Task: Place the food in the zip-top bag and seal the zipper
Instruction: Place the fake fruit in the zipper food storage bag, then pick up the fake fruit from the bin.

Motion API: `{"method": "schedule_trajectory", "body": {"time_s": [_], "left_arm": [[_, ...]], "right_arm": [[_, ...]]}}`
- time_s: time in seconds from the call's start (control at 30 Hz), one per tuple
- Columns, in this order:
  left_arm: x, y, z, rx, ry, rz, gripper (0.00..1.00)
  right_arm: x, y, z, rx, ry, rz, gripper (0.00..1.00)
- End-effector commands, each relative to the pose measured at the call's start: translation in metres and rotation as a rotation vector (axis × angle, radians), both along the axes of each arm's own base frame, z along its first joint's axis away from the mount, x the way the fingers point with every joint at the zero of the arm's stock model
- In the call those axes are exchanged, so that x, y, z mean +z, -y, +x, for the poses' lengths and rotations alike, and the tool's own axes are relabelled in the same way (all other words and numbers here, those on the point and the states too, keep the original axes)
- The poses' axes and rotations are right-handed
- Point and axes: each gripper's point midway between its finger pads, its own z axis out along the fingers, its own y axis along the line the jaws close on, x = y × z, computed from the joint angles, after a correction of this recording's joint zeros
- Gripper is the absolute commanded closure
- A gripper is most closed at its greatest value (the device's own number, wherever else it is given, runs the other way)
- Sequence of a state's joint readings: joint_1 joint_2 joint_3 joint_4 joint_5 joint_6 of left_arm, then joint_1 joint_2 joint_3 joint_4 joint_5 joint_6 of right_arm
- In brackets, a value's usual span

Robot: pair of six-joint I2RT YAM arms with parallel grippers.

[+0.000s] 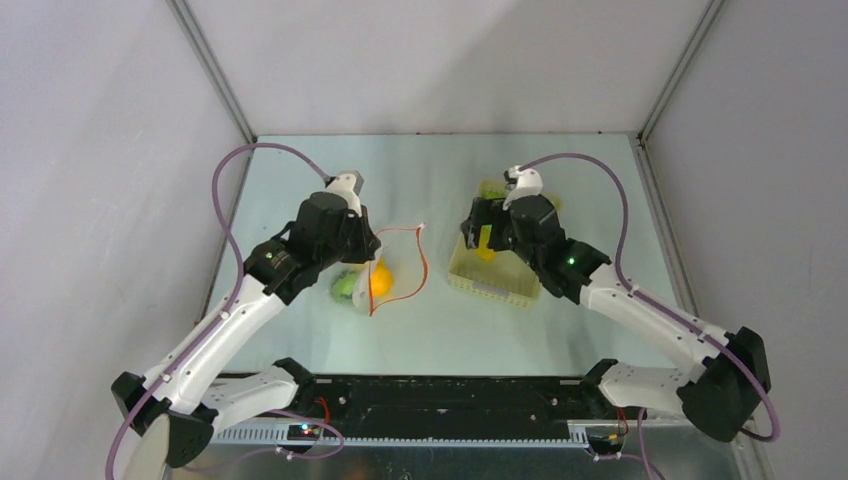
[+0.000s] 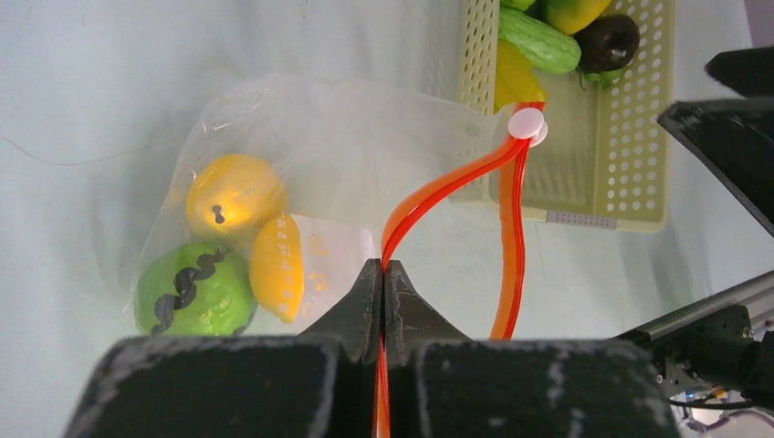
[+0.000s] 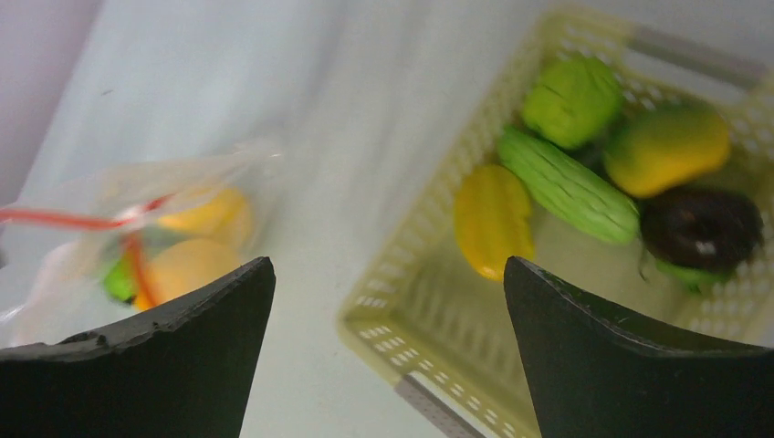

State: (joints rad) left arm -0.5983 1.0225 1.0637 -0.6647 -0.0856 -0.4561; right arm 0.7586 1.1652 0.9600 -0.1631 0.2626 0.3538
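The clear zip-top bag lies left of centre with its mouth held open as a loop of red-orange zipper. My left gripper is shut on that zipper strip. Inside the bag sit a green fruit, a yellow fruit and a yellow-orange piece. More food lies in the basket: a yellow piece, a green cucumber, a green fruit, an orange-yellow fruit and a dark purple one. My right gripper hangs open above the basket's near corner, holding nothing.
The pale yellow lattice basket stands right of the bag in the top view. Grey walls close the table on three sides. A black rail with the arm bases runs along the near edge.
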Motion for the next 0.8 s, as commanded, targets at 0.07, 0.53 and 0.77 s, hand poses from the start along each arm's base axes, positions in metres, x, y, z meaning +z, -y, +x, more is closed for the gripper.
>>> {"method": "schedule_trajectory", "body": {"time_s": [0.07,0.53,0.77], "left_arm": [[0.024,-0.004,0.003,0.045,0.048,-0.030,1.00],[0.027,0.012,-0.008,-0.062,0.116,-0.133,1.00],[0.023,0.012,-0.008,-0.061,0.100,-0.120,1.00]], "right_arm": [[-0.061,0.041,0.024,-0.221,-0.264,0.005,0.01],[-0.136,0.021,0.073,-0.318,-0.395,-0.006,0.01],[-0.165,0.021,0.078,-0.386,-0.420,-0.034,0.04]]}}
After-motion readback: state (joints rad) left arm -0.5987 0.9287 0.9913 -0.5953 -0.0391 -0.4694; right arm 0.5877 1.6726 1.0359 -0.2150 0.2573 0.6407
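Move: Below the open right hand, some 20 cm down and about 8 cm ahead, 2 cm to its right, the yellow ridged fruit lies in the basket. At much the same depth, the cucumber is roughly 13 cm ahead and 6 cm right of the hand, the eggplant 12 cm ahead and 13 cm right, the green cabbage 18 cm ahead and 4 cm right. From the left hand the yellow fruit is about 12 cm ahead, 22 cm right and 19 cm down. Plunging into the basket towards the yellow ridged fruit, the right hand goes down about 17 cm and forward some 6 cm, first swinging right and then easing slightly back left as it slows. Its fingers stay wide open while the wrist tips steeply down and turns some 20 degrees clockwise. The left hand keeps its pinch on the bag's rim. ##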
